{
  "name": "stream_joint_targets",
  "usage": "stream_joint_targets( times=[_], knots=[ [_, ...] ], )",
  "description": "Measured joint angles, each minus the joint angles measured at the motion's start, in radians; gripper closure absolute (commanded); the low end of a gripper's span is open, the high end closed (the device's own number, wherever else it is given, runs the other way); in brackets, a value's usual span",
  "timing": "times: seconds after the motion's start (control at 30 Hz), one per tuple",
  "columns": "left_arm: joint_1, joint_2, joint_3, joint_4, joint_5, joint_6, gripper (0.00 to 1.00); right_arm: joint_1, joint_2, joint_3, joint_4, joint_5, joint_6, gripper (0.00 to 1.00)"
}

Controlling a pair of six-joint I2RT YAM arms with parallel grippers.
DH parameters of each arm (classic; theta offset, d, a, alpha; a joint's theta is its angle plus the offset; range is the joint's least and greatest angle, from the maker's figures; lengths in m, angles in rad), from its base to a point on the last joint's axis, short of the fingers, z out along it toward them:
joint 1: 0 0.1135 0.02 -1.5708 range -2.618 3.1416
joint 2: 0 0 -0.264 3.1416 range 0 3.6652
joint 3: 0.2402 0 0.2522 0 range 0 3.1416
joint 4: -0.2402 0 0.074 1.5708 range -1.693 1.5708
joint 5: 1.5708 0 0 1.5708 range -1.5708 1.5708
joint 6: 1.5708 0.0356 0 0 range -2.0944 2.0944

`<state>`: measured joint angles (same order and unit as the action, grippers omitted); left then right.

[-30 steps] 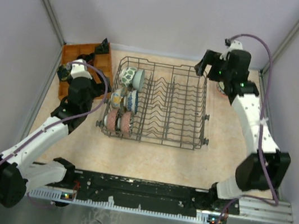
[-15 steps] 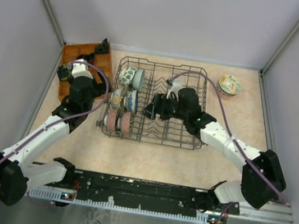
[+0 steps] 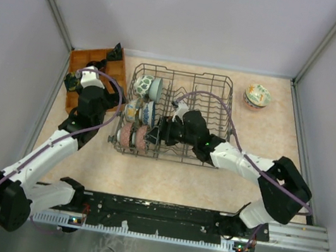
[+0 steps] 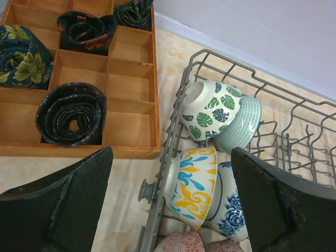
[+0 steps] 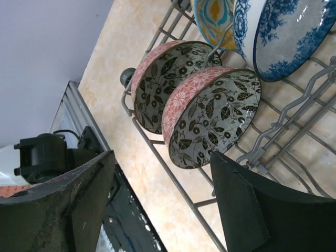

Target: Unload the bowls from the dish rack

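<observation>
The dish rack (image 3: 201,115) stands mid-table with several bowls on edge at its left end. From back to front they are a green-leaf bowl (image 3: 144,85) and a pale teal one, a yellow-and-blue bowl (image 3: 131,111) and a blue-flowered one, and two pink bowls (image 3: 134,137). One more bowl (image 3: 257,95) sits on the table at the back right. My right gripper (image 3: 154,133) is inside the rack beside the pink bowls. It is open (image 5: 163,210), just to the right of the nearer pink bowl (image 5: 210,115) and not gripping it. My left gripper (image 4: 173,210) hangs open above the right side of the compartment tray, left of the rack.
An orange-brown compartment tray (image 3: 94,66) holding rolled dark cloths (image 4: 71,113) lies left of the rack, close to my left arm. Upright tines fill the right part of the rack (image 3: 205,132). The black base rail (image 3: 154,213) runs along the near edge.
My right arm has swung from the back right corner, where a bowl now rests on the table, across the rack to the pink bowls. Its jaws have narrowed a little. The left arm has not moved.
</observation>
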<state>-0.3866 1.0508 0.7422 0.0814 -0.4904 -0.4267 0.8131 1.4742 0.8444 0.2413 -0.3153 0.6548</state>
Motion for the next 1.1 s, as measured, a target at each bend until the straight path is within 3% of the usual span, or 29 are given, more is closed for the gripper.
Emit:
stream_joint_targets(
  times=[1.1],
  knots=[
    [0.000,0.000,0.000,0.001,-0.003,0.001,0.01,0.005,0.277,0.002,0.300,-0.129,0.155,0.69]
  ],
)
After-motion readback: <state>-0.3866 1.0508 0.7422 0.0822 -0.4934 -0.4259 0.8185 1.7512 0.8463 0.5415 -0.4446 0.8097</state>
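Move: The right hand's target, the pink bowl nearer it, stands on edge in the dish rack about 6 cm to its left, 1 cm ahead and 7 cm below. The second pink bowl is some 6 cm farther left, level with the first; the blue floral bowl stands about 9 cm beyond the first. For the idle left hand, the target bowl lies roughly 13 cm right, 10 cm back and 14 cm lower. Right hand sinks about 5 cm and slides 4 cm left, tipping down, half-closing its fingers astride the near pink bowl's rim. ##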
